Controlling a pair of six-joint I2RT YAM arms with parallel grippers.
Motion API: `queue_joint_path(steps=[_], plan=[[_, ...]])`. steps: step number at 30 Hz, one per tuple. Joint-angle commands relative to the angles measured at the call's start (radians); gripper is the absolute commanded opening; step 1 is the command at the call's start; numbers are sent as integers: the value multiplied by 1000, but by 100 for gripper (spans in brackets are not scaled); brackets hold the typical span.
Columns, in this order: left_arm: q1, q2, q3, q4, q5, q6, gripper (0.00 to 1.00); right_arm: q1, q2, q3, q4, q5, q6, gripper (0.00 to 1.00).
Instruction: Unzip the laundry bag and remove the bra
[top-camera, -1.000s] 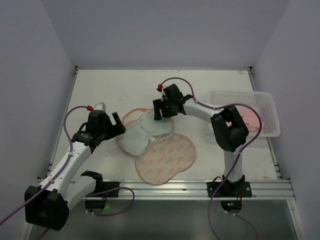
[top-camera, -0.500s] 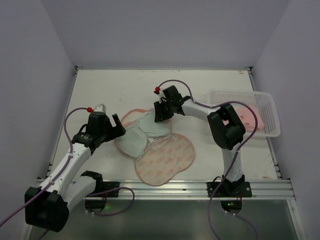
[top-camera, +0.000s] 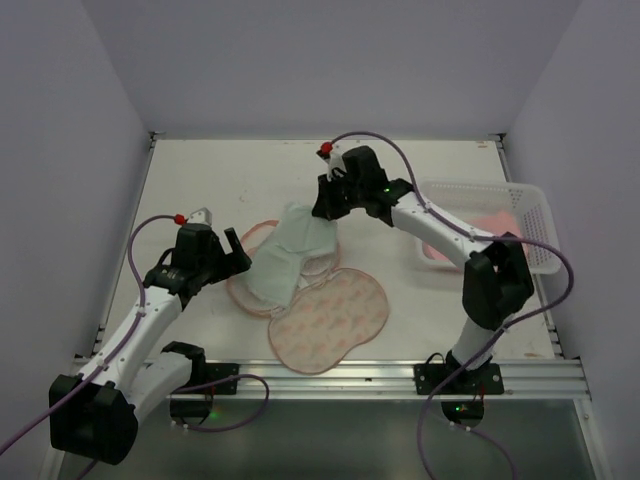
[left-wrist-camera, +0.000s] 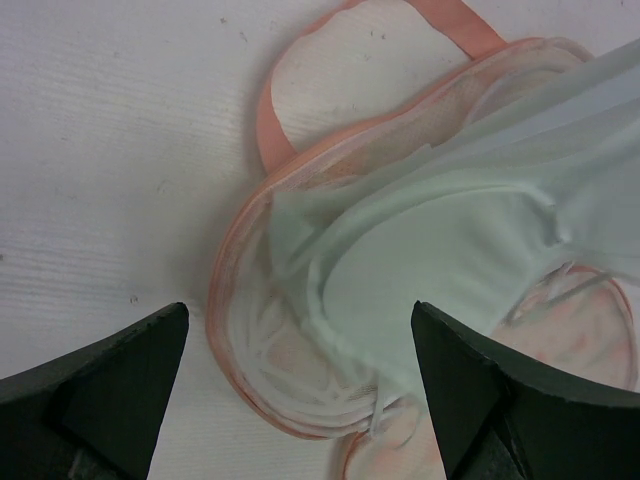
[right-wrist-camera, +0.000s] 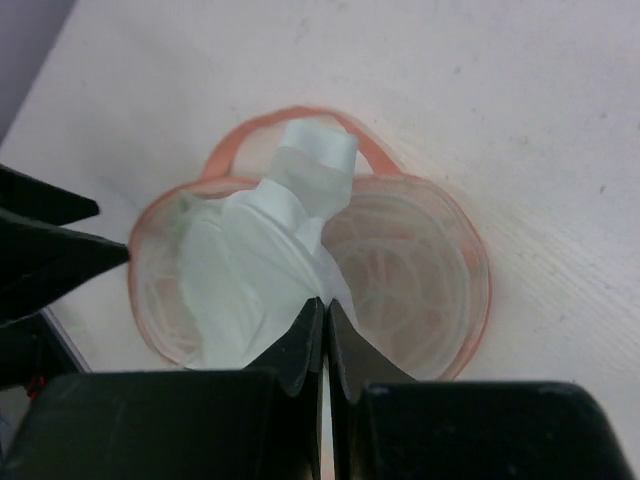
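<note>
The laundry bag (top-camera: 335, 318) lies unzipped on the table, its printed flap spread toward the front and its pink mesh half (right-wrist-camera: 420, 265) facing up. A pale mint bra (top-camera: 285, 255) rests in the mesh half and is drawn up at its far end. My right gripper (top-camera: 323, 212) is shut on that end of the bra (right-wrist-camera: 250, 255), with the jaws (right-wrist-camera: 324, 302) pressed together on the fabric. My left gripper (top-camera: 238, 250) stands wide open at the bag's left rim (left-wrist-camera: 235, 300), straddling (left-wrist-camera: 300, 310) the rim and the bra (left-wrist-camera: 450, 270) without holding anything.
A white lattice basket (top-camera: 482, 188) with something pink inside stands at the right edge of the table. Grey walls close in the left, back and right. The left gripper's fingers (right-wrist-camera: 50, 250) show at the left of the right wrist view.
My right gripper has shut on the bra and moved up and toward the back, stretching the bra out of the bag. The left arm has stayed put.
</note>
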Motion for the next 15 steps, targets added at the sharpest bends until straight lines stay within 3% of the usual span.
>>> queue_joint_path(steps=[1, 8, 15], plan=[[6, -11, 35, -5, -21, 29, 96, -3, -167, 36, -25, 49, -17, 0], [6, -26, 64, -19, -36, 34, 96, -16, -376, 83, -161, 276, -52, 0], [6, -31, 54, -17, -28, 34, 96, -163, -535, 215, -321, 448, -92, 0]])
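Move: The right hand, already shut on the pale green bra and about 12 cm above the table, has the white basket some 38 cm to its right, level with it and about 10 cm lower; the pink cloth in the basket lies about 36 cm right and 2 cm back. The laundry bag's base half is roughly 11 cm back and 8 cm left, its printed flap 24 cm straight back. From the idle left hand the basket is about 60 cm right and 10 cm ahead. Upward fast, some 21 cm, and then ever more to the right, the right hand draws the pinched green bra off the open laundry bag and swings it about 13 cm over to the basket's side. The wrist tips the fingers up towards level and turns clockwise, some 30 degrees in all; the fingers stay shut on the cloth. ##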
